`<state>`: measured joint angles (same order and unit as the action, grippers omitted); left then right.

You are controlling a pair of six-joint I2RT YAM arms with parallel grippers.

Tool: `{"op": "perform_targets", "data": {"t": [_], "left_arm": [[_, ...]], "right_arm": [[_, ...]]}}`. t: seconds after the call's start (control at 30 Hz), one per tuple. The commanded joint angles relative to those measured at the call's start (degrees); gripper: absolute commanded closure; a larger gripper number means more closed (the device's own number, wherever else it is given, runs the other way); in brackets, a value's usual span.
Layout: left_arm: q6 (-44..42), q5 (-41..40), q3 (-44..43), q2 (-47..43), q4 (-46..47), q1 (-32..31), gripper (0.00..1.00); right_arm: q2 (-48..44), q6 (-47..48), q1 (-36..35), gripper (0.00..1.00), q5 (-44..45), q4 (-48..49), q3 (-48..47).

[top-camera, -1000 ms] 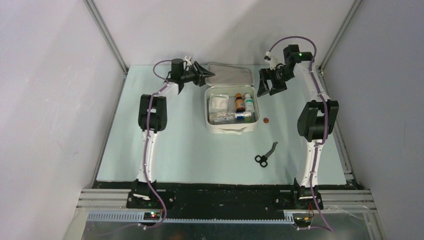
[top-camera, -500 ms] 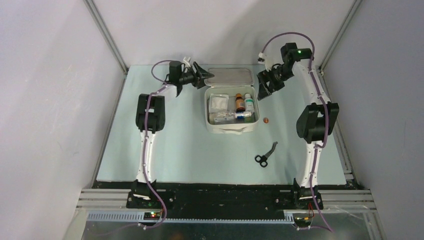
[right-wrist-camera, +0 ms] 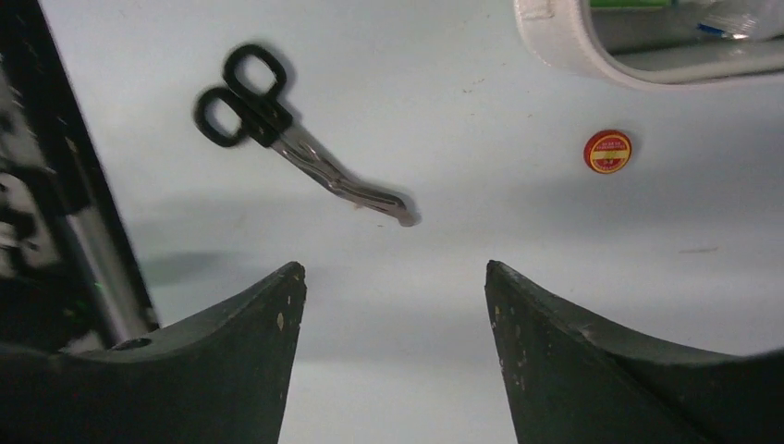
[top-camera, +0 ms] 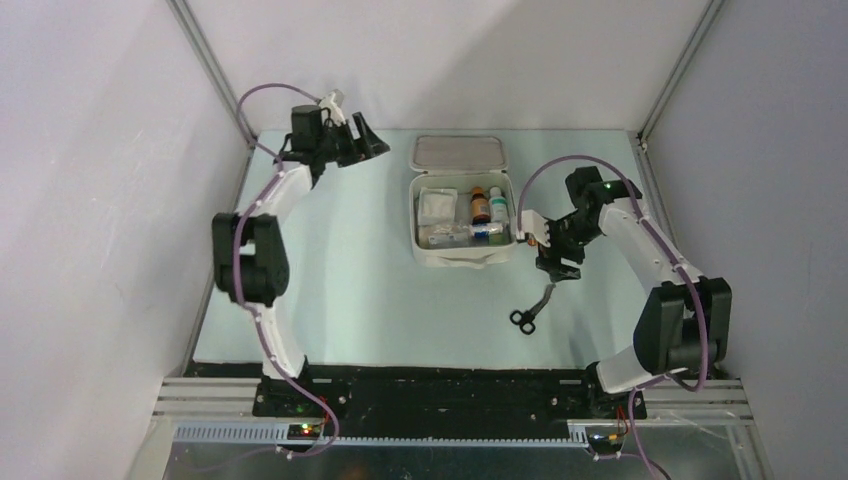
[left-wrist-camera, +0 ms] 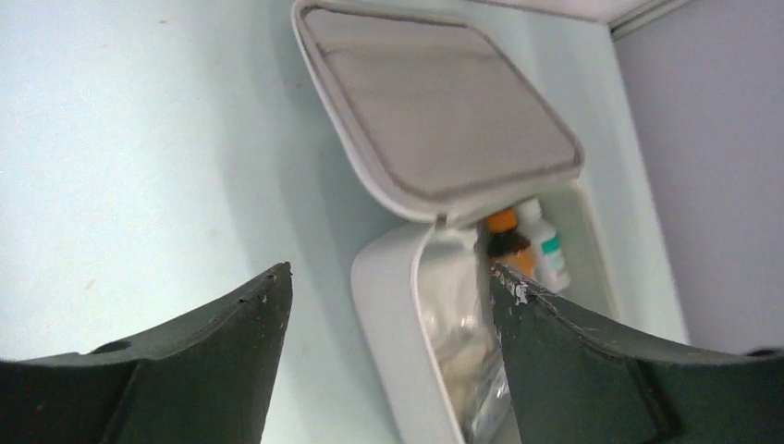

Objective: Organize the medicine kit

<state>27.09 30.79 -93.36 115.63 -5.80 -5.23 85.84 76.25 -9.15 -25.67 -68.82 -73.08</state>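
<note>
The medicine kit (top-camera: 424, 252) lies open at the table's middle, its grey-lined lid (top-camera: 458, 152) folded back. Inside are a brown bottle (top-camera: 480, 206), a white bottle with a green band (top-camera: 497, 205), gauze and packets. Black-handled scissors (top-camera: 529, 309) lie on the table in front of the kit's right corner. My right gripper (top-camera: 558, 268) is open and empty, just above the scissors' tip; its wrist view shows the scissors (right-wrist-camera: 287, 139) and a small red round tin (right-wrist-camera: 607, 151). My left gripper (top-camera: 374, 141) is open and empty, left of the lid (left-wrist-camera: 444, 120).
The kit's left rim (left-wrist-camera: 388, 305) shows between the left fingers, both bottles beyond the right-hand finger's tip. The kit's corner (right-wrist-camera: 573, 42) is at the top right of the right wrist view. Frame rails run along the table's sides and near edge.
My left gripper drew back from the lid, up and to the left. My right gripper swung from the kit's back right corner down to its front right, over the scissors.
</note>
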Motion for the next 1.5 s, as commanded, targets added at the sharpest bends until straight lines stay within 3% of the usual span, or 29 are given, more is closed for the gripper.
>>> {"op": "perform_targets", "data": {"t": [0.0, 0.13, 0.33, 0.6, 0.77, 0.93, 1.13, 1.33, 1.47], "left_arm": [[-17.3, -4.0, 9.9, -14.1, -3.1, -0.7, 0.18], [-23.5, -4.3, 18.1, -25.2, -6.2, -1.7, 0.18], [-25.6, -4.3, 23.3, -33.4, -11.4, -2.0, 0.18], [-26.3, -6.4, 23.7, -36.6, -13.7, -2.0, 0.18], [-26.7, -7.2, 23.0, -36.8, -13.7, -2.0, 0.18], [-27.0, -7.7, 21.8, -35.8, -13.6, -2.0, 0.18], [-26.9, -7.6, 21.1, -35.2, -13.6, -2.0, 0.18], [-26.5, -7.4, 20.8, -34.9, -13.6, -2.0, 0.18], [-26.7, -7.5, 20.8, -35.0, -13.6, -2.0, 0.18]], "right_arm": [[2.0, 21.1, 0.8, 0.31, 2.8, 7.0, 2.6], [5.6, 32.5, 1.0, 0.39, 5.1, 8.8, 4.8], [8.7, 46.1, 1.6, 0.4, 7.2, 12.4, 7.7], [11.3, 55.9, 1.9, 0.45, 8.3, 12.1, 8.7], [10.7, 60.7, 1.7, 0.46, 8.2, 5.3, 8.8], [9.3, 62.2, 1.4, 0.46, 8.3, 3.4, 10.7], [12.0, 55.3, -0.8, 0.47, 8.9, 8.6, 10.9], [14.5, 50.3, -2.9, 0.57, 10.8, 10.1, 11.3], [13.6, 50.3, -3.3, 0.57, 11.4, 11.4, 13.5]]}}
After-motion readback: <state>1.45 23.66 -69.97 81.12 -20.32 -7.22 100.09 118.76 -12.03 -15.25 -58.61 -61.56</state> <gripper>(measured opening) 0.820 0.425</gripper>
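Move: The scissors lie on the table about 12 cm below the right gripper. Their middle is roughly 5 cm back and 3 cm to its left, with the blade end almost straight beneath. The red cap sits about 10 cm ahead and 4 cm left of that gripper, and the medicine kit's middle some 17 cm ahead and 20 cm left. From the left gripper the scissors are about 32 cm back and 37 cm right, well below. Lower the right gripper about 12 cm onto the blade end of the scissors, letting it swing a few centimetres forward and then back while it turns some 45 degrees counter-clockwise. Narrow its fingers to about half open around the blade tip without closing on it. Meanwhile draw the open left gripper back about 15 cm and slightly up, away from the kit. ##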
